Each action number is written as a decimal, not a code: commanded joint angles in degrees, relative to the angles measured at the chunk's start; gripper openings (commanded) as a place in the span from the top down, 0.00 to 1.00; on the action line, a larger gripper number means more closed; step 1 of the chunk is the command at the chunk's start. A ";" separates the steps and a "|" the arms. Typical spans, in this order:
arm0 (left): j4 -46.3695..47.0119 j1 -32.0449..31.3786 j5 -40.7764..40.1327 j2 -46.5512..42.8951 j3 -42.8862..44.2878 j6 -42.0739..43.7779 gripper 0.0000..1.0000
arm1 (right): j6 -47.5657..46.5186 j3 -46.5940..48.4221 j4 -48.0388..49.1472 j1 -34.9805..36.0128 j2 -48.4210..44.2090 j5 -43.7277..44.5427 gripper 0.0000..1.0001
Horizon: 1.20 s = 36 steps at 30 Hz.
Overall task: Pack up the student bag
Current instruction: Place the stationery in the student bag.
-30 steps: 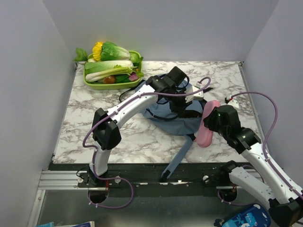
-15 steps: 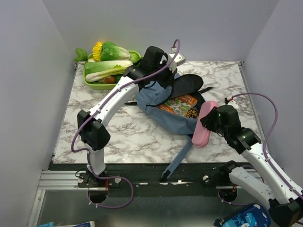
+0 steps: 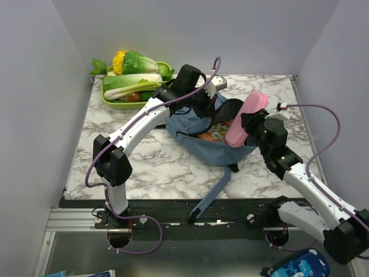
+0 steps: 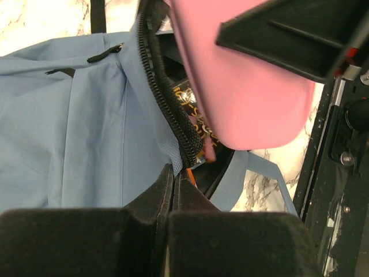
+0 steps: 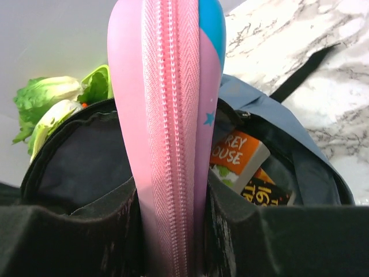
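Observation:
The dusty-blue student bag (image 3: 199, 144) lies mid-table with its mouth held open. My left gripper (image 3: 203, 107) is shut on the zipper rim at the back of the opening; in the left wrist view the left gripper (image 4: 173, 173) pinches the zipper rim (image 4: 167, 109) of the bag (image 4: 69, 133). My right gripper (image 3: 249, 121) is shut on a pink pencil case (image 3: 245, 115), holding it tilted over the right side of the opening. In the right wrist view the pencil case (image 5: 167, 115) stands between my right gripper (image 5: 171, 193) fingers, above books (image 5: 236, 153) inside the bag (image 5: 81, 161).
A green tray of vegetables (image 3: 135, 83) sits at the back left, close behind the left arm. A bag strap (image 3: 212, 193) trails over the table's front edge. A dark-blue printed pouch (image 3: 300, 266) lies below the table at the right. Walls close in on three sides.
The left gripper closed on the bag's rim and pulled it back and up, opening the bag. The right gripper carried the pink pencil case from beside the bag to over its opening.

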 commanded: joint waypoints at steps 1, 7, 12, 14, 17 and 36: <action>0.36 -0.12 3.41 -4.07 -1.46 -0.11 1.00 | -3.59 -1.62 17.07 0.17 3.53 4.52 0.99; -0.34 -0.13 4.03 -3.89 -1.64 -0.55 1.00 | -8.33 -0.05 24.89 2.80 11.51 6.82 0.99; 0.44 0.14 2.45 -4.06 -0.59 -1.16 1.00 | -19.65 0.66 23.86 17.78 17.86 6.89 0.99; 3.07 0.58 0.61 -4.85 -1.37 -2.82 1.00 | -19.77 -2.83 20.88 21.86 17.78 7.96 0.99; 9.38 2.59 -0.37 -6.95 -4.35 -5.11 1.00 | -15.82 -7.76 16.66 25.13 14.62 4.99 1.00; 8.01 4.09 15.36 -6.88 -2.87 -4.60 0.96 | -25.93 18.05 -7.17 21.89 40.78 -19.66 0.98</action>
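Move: The right hand holds the pink pencil case; the middle of the student bag's open mouth lies about 10 cm to its left, some 2 cm back and 12 cm below. The books inside lie roughly 10 cm left, 2 cm ahead and 17 cm below; the rim pinched in the left fingers is about 13 cm left, 1 cm ahead and level in height. From the left hand, the mouth's middle is some 5 cm right, 3 cm back and 10 cm down. Keeping its grip on the pencil case, the right hand first eases about 3 cm forward, then sweeps some 20 cm left and sinks about 11 cm into the bag's mouth, drawing back about 9 cm on the way before pushing a little forward again, while it swings about 40 degrees counter-clockwise and rolls its left side down so the case goes in beneath the raised rim. The left fingers stay shut on that rim, nearly still at first, then draw it about 3 cm left and slightly forward and up. ##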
